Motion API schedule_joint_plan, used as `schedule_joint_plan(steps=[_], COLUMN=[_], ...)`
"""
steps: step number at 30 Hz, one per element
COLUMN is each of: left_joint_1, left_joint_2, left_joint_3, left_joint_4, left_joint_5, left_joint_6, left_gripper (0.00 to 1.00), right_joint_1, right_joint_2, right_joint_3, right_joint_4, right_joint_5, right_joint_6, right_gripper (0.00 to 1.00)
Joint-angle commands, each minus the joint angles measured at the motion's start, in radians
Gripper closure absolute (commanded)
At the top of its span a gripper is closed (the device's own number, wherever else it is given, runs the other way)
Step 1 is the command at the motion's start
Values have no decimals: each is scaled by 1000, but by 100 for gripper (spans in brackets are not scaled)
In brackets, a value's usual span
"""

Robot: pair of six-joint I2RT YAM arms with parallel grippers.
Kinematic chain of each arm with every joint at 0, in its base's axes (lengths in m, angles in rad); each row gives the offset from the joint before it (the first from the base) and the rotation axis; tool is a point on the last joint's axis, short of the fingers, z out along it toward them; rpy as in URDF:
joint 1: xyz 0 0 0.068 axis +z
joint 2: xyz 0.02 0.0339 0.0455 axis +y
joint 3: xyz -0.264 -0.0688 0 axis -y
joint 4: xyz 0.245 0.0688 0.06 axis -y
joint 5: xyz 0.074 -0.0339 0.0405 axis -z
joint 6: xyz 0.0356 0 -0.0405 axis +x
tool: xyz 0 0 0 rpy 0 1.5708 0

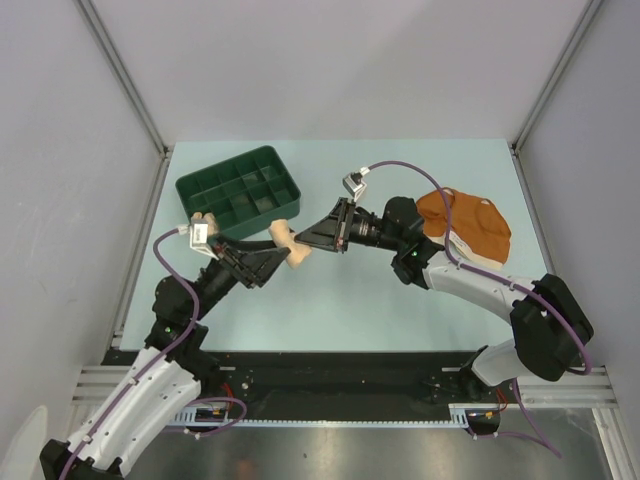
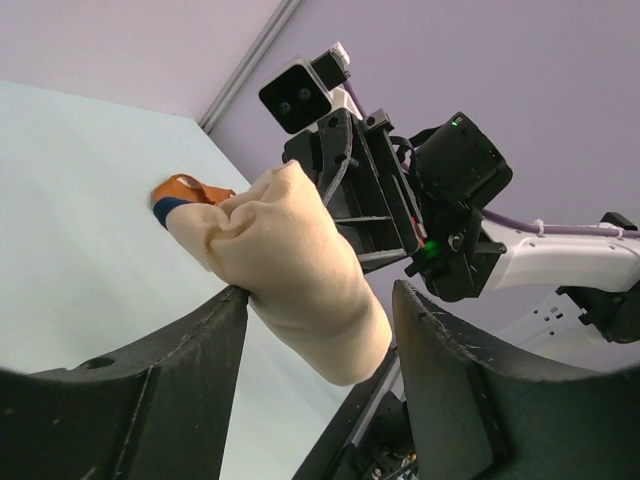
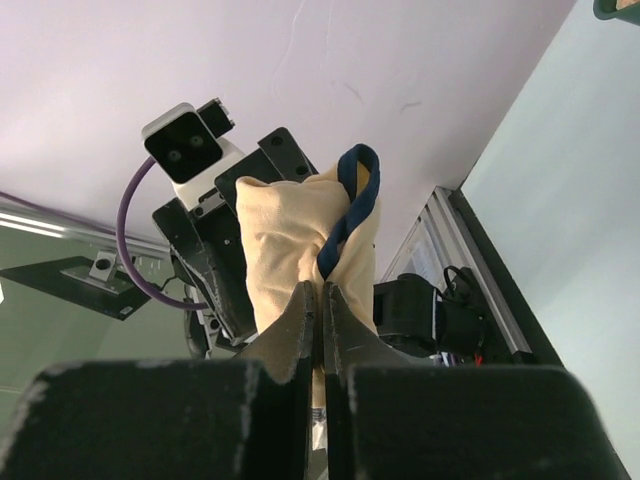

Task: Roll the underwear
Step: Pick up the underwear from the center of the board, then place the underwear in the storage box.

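Note:
A cream underwear with dark trim, rolled into a short bundle (image 1: 286,245), hangs above the table between both arms. My right gripper (image 1: 306,238) is shut on the middle of it; in the right wrist view the jaws (image 3: 322,292) pinch the cloth (image 3: 285,235) just under the dark trim (image 3: 356,195). My left gripper (image 2: 322,292) is open around the roll (image 2: 300,255): one finger (image 2: 215,330) touches it, the other (image 2: 440,340) stands apart. A rust-orange underwear (image 1: 465,222) lies flat at the right. A pale peach bundle (image 1: 204,219) sits in the tray.
A dark green compartment tray (image 1: 238,192) stands at the back left, close behind the left gripper. The right arm (image 1: 470,280) stretches across the table from the right. Grey walls close in the sides and back.

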Motion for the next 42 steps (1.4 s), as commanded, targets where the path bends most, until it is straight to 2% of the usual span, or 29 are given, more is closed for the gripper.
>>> schedule_joint_plan(steps=[1, 5, 13, 16, 18, 22, 23, 25, 27, 28, 30, 31, 32, 35, 41, 42], left_joint_1=[4, 4, -22, -48, -75, -115, -120, -122, -120, -119, -100, -88, -74, -4, 176, 225], left_joint_2=[38, 42, 68, 87, 105, 153, 162, 169, 171, 176, 194, 205, 229, 263, 409, 480], left_joint_3=[6, 11, 11, 11, 10, 40, 45, 56, 65, 94, 158, 175, 190, 235, 302, 330], left_joint_4=[105, 110, 159, 175, 203, 202, 185, 163, 117, 81, -31, -57, -93, -154, -211, -214], left_joint_5=[1, 7, 12, 4, 3, 4, 6, 6, -19, -35, -45, -39, -27, 12, 43, 49], left_joint_6=[-36, -35, -52, -56, -62, -47, -43, -30, 11, 32, 101, 114, 123, 152, 282, 304], left_gripper=[38, 46, 54, 60, 67, 86, 99, 100, 100, 100, 100, 100, 100, 100, 100, 100], right_joint_1=[19, 30, 34, 34, 33, 36, 36, 33, 22, 16, -11, -22, -33, -79, -134, -136], right_joint_2=[-13, -16, -6, -13, -16, -30, -35, -50, -81, -93, -131, -145, -176, -222, -322, -328], right_joint_3=[1, 2, 1, 1, 1, 1, 1, 1, 1, 1, 1, 2, 1, 1, 1, 1], right_joint_4=[60, 57, 68, 54, 48, 10, -6, -64, -134, -163, -247, -275, -338, -429, -594, -601], right_joint_5=[-24, -15, -19, -12, -5, 10, 16, 36, 67, 77, 113, 125, 160, 215, 333, 335], right_joint_6=[11, 3, 5, -11, -18, -60, -72, -118, -159, -202, -248, -277, -331, -429, -547, -567], right_gripper=[100, 100, 100, 100, 100, 100, 100, 100, 93, 75, 57, 40, 34, 27, 24, 23])
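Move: The rolled underwear hangs in the air, pinched in the right hand, its middle about 3 cm left of that hand and level with it. From the open left hand it lies some 2 cm ahead, 3 cm to the right and 1 cm higher. The green box stands about 27 cm ahead, 12 cm left and 27 cm below the left hand; the roll already in it is roughly 19 cm ahead, 20 cm left and just as low. The left hand eases about 2 cm forward and 2 cm right onto the underwear while its fingers close and pinch the roll, and only then does the right hand open wide, let go and draw off some 9 cm to the right and 4 cm forward, turning clockwise. Once the roll is free, the left hand carries it quickly forward another 6 cm, with a little left and down, towards the green box, its left side tilting up. ##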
